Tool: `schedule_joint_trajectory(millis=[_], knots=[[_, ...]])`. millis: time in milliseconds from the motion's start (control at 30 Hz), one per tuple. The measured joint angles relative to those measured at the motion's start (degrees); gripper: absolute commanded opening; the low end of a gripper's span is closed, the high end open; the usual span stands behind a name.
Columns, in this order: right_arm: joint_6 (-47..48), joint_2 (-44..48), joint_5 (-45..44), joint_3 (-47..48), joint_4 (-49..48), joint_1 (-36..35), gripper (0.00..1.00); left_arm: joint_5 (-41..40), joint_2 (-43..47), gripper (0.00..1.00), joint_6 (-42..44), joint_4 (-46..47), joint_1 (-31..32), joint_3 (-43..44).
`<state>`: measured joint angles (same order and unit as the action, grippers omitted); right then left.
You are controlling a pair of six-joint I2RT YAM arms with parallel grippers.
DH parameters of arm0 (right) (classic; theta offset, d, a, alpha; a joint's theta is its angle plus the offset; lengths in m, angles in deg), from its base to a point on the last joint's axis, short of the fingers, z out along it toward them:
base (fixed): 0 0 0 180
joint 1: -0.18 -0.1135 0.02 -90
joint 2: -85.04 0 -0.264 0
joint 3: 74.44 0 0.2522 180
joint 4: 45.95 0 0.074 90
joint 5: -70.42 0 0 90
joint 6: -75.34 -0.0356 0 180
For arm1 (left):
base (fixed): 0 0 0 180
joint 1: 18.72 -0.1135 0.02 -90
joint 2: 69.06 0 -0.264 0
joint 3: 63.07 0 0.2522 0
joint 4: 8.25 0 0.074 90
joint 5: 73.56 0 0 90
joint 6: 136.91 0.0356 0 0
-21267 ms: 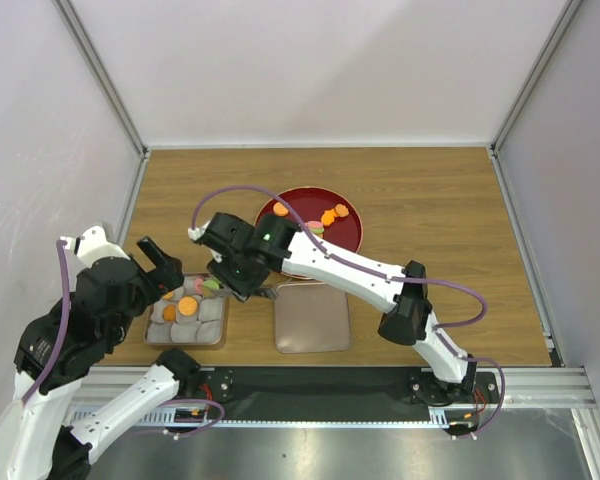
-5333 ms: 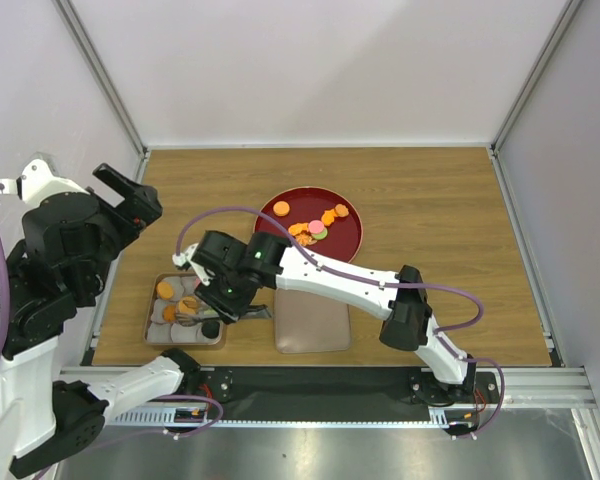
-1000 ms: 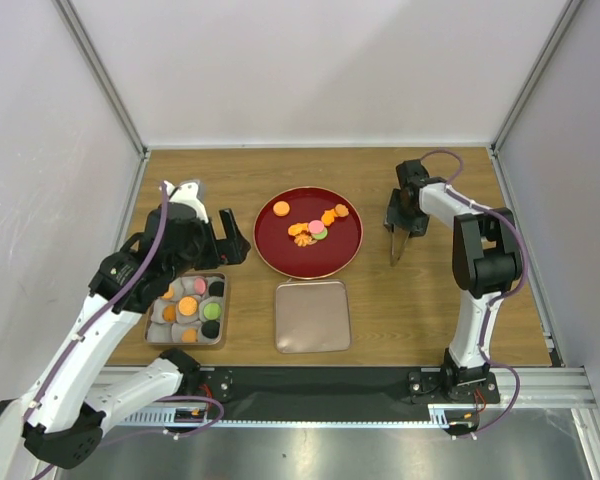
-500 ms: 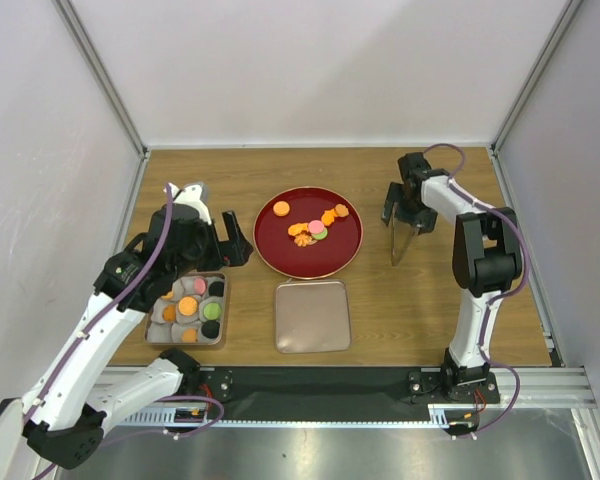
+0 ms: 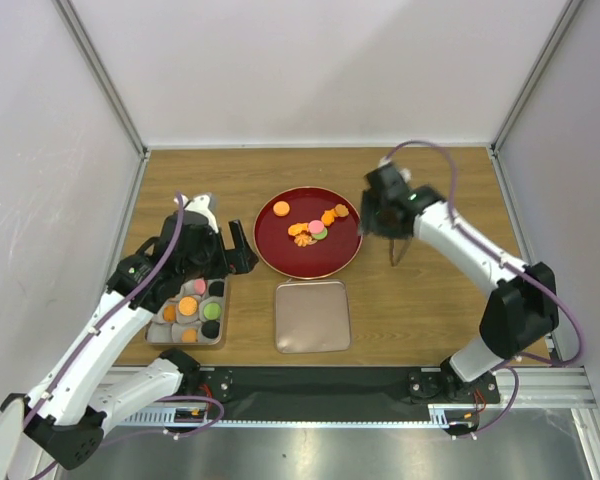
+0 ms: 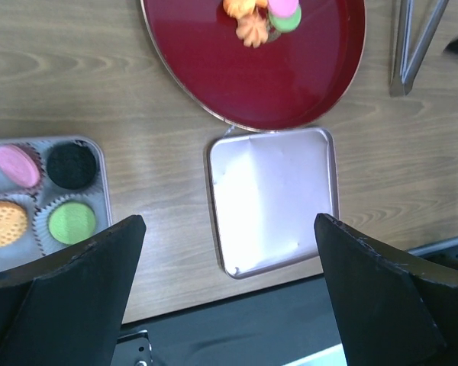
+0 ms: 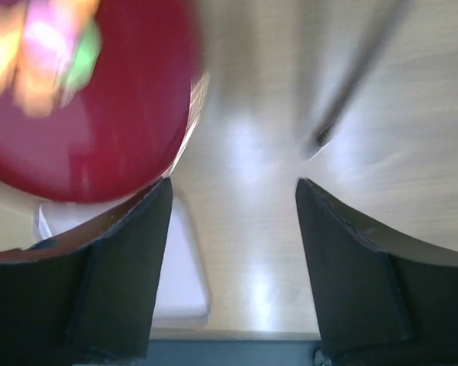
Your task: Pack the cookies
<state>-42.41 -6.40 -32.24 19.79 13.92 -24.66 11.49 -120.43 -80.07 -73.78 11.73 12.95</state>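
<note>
Several cookies (image 5: 315, 228), mostly orange with a pink and a green one, lie on the red plate (image 5: 280, 255). More cookies (image 5: 188, 307) sit in paper cups in the metal box (image 5: 223, 300) at the front left. My left gripper (image 5: 242, 250) hovers open between box and plate. In its wrist view the left gripper (image 6: 229, 221) holds nothing, with boxed cookies (image 6: 71, 221) at its left. Just off the plate's right edge my right gripper (image 5: 377, 228) stands open. The blurred right wrist view shows the right gripper (image 7: 233, 183) over bare wood, cookies (image 7: 42, 46) at upper left.
Metal tongs (image 5: 397, 250) lie on the wood right of the plate; they show as the tongs (image 6: 412, 46) from the left wrist. A pinkish metal lid (image 5: 312, 316) rests in front of the plate and shows as the lid (image 6: 273, 200) under the left wrist.
My right arm let go of the tongs on the table and swung left to the plate's right edge. The left gripper drifted slightly right and nearer.
</note>
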Motion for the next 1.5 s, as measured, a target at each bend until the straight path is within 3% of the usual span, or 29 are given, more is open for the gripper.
schedule_joint_trajectory(millis=[200, 333, 667, 1033, 1233, 1367, 1500], knots=[[-5.68, 3.13, -0.15, -10.64, 0.72, -18.38, 0.57, 2.21, 0.28, 0.99, -2.67, 1.4, 0.0, -5.03], [-9.46, 3.96, -0.66, -16.24, 1.84, -23.63, 0.55, 3.63, 1.05, 0.99, -4.37, 2.12, -0.02, -8.61], [-12.92, 7.41, -0.9, -23.04, -0.96, -26.62, 0.49, 6.43, 2.51, 0.99, -6.86, 4.79, 0.81, -14.1], [-14.88, 0.0, -0.13, -24.46, -8.15, -29.77, 0.43, 6.67, 2.54, 0.99, -6.88, 6.62, 1.84, -15.72], [-15.41, -2.73, 0.15, -25.83, -10.73, -29.77, 0.29, 6.88, 3.26, 0.99, -6.88, 7.32, 1.9, -17.7], [-15.72, -2.73, 0.42, -26.03, -12.11, -29.75, 0.1, 7.78, 3.54, 0.98, -6.93, 8.98, 2.01, -19.93], [-16.02, -2.38, 0.7, -26.05, -12.07, -29.59, 0.01, 8.74, 3.21, 0.99, -6.95, 10.58, 2.38, -21.68]])
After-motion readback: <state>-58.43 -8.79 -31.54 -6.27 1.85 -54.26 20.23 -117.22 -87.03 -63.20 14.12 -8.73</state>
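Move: Behind and to the left of the right hand lies the flat grey lid, its middle about 18 cm back, 20 cm left and 15 cm below. The red plate stands some 6 cm ahead and 20 cm left of that hand, the tongs 6 cm ahead and 7 cm right. From the left hand the lid is about 4 cm back, 17 cm right and 23 cm down; the cookie tray is 15 cm left and 3 cm back. Sweeping back some 17 cm and left 10 cm past the plate's near right side, the right hand sinks about 14 cm in stages, turning 15 degrees counter-clockwise, and shuts its fingers to pinch the lid's right edge. The empty left hand, still wide open, drops some 10 cm with a little back and right towards the lid, its fingers tipping farther down. ##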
